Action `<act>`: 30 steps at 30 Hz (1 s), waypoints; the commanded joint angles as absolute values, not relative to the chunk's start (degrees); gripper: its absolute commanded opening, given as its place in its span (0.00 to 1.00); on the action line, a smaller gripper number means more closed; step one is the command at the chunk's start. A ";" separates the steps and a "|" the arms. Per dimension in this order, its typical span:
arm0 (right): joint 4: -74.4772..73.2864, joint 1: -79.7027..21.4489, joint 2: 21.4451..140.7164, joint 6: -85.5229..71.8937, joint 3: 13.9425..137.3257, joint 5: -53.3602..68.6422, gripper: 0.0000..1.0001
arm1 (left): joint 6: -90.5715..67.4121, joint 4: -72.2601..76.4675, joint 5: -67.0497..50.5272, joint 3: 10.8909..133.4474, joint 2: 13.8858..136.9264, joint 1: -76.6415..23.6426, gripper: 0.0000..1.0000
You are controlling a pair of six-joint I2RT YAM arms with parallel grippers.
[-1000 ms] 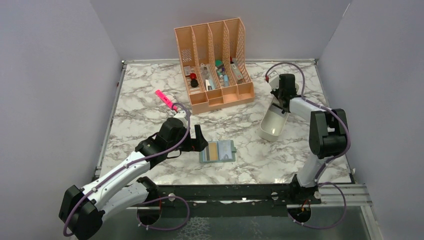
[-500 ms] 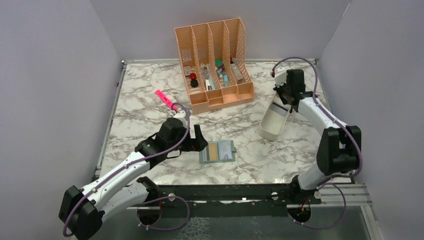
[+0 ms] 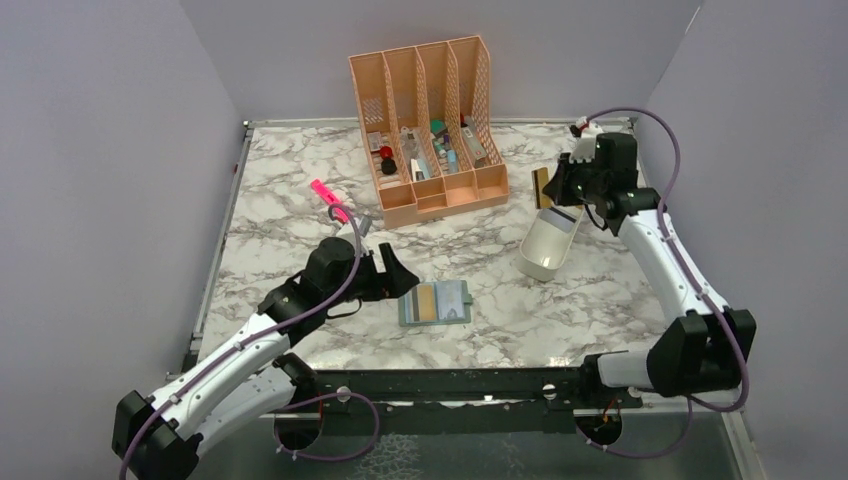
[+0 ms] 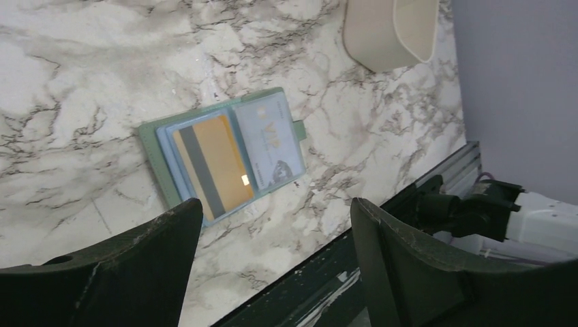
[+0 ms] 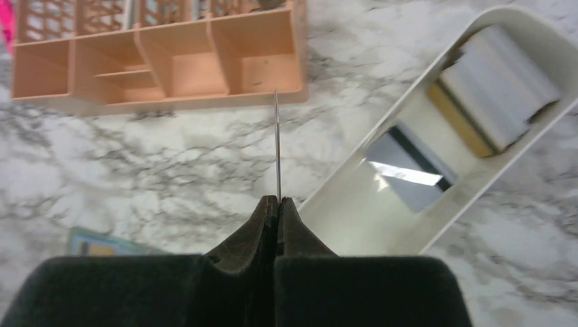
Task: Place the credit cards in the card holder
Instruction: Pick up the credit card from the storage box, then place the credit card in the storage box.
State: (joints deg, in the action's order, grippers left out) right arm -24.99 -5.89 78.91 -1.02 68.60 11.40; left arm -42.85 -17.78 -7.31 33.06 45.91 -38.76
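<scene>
The card holder (image 3: 435, 303) lies open on the marble near the front. It has a gold card (image 4: 211, 163) in its left pocket and a pale card (image 4: 269, 139) in its right. Just left of it, my left gripper (image 3: 392, 272) stands open and holds nothing; the wrist view shows the card holder (image 4: 225, 157) beyond the left gripper (image 4: 276, 208). Above the far end of the white tray (image 3: 530, 262), my right gripper (image 3: 556, 186) is shut on a gold credit card (image 3: 541, 187), which the right wrist view shows edge-on as a thin card (image 5: 277, 143). More cards (image 5: 494, 85) and a dark card (image 5: 405, 170) lie in the tray (image 5: 354, 211).
A peach slotted organizer (image 3: 430, 125) full of small items stands at the back centre. A pink highlighter (image 3: 328, 198) lies left of it. Grey walls close in the table on three sides. A black rail (image 4: 382, 231) runs along the near edge.
My right gripper has shut on a gold card and lifted it out of the tray, swinging up. The left gripper has drawn back slightly and narrowed a little.
</scene>
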 commanded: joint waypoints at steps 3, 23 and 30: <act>-17.37 -6.51 67.06 -19.87 57.15 32.93 0.01 | -50.70 -8.49 -13.34 31.02 42.84 -39.12 0.79; 35.81 -27.07 58.88 -65.19 28.61 47.86 0.01 | -64.64 16.87 -24.53 28.46 48.08 -39.12 0.45; 13.93 -27.24 58.27 -48.43 35.65 39.41 0.01 | -61.17 12.56 -21.75 29.09 47.59 -39.11 0.44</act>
State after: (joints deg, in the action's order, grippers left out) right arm 27.81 -26.94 58.81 -60.10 29.17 45.67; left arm -63.37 13.41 -22.33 28.77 48.27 -38.76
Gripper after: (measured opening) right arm 0.022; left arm 0.442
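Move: The right hand already pinches the gold credit card; the left hand's open fingers, towards which the card goes, lie about 19 cm back, 30 cm left and 5 cm lower. From the right hand the card holder is some 19 cm back, 24 cm left and 19 cm down, the storage box level with it, 4 cm right and 16 cm down. From the left hand the credit card is about 20 cm ahead, 29 cm right and 5 cm up; the card holder is level with it, 6 cm right and 13 cm down. Keeping its shut grip on the credit card, the right hand sweeps back and left, about 20 cm each way, from over the storage box towards the left hand, rolling and swinging its fingers round to point left, then rises slightly and stops. The left hand climbs some 9 cm and shifts about 6 cm right to meet it, tipping its fingers up by 30 degrees while they narrow from wide open to about half open, and ends close short of the credit card with no grip on it. ##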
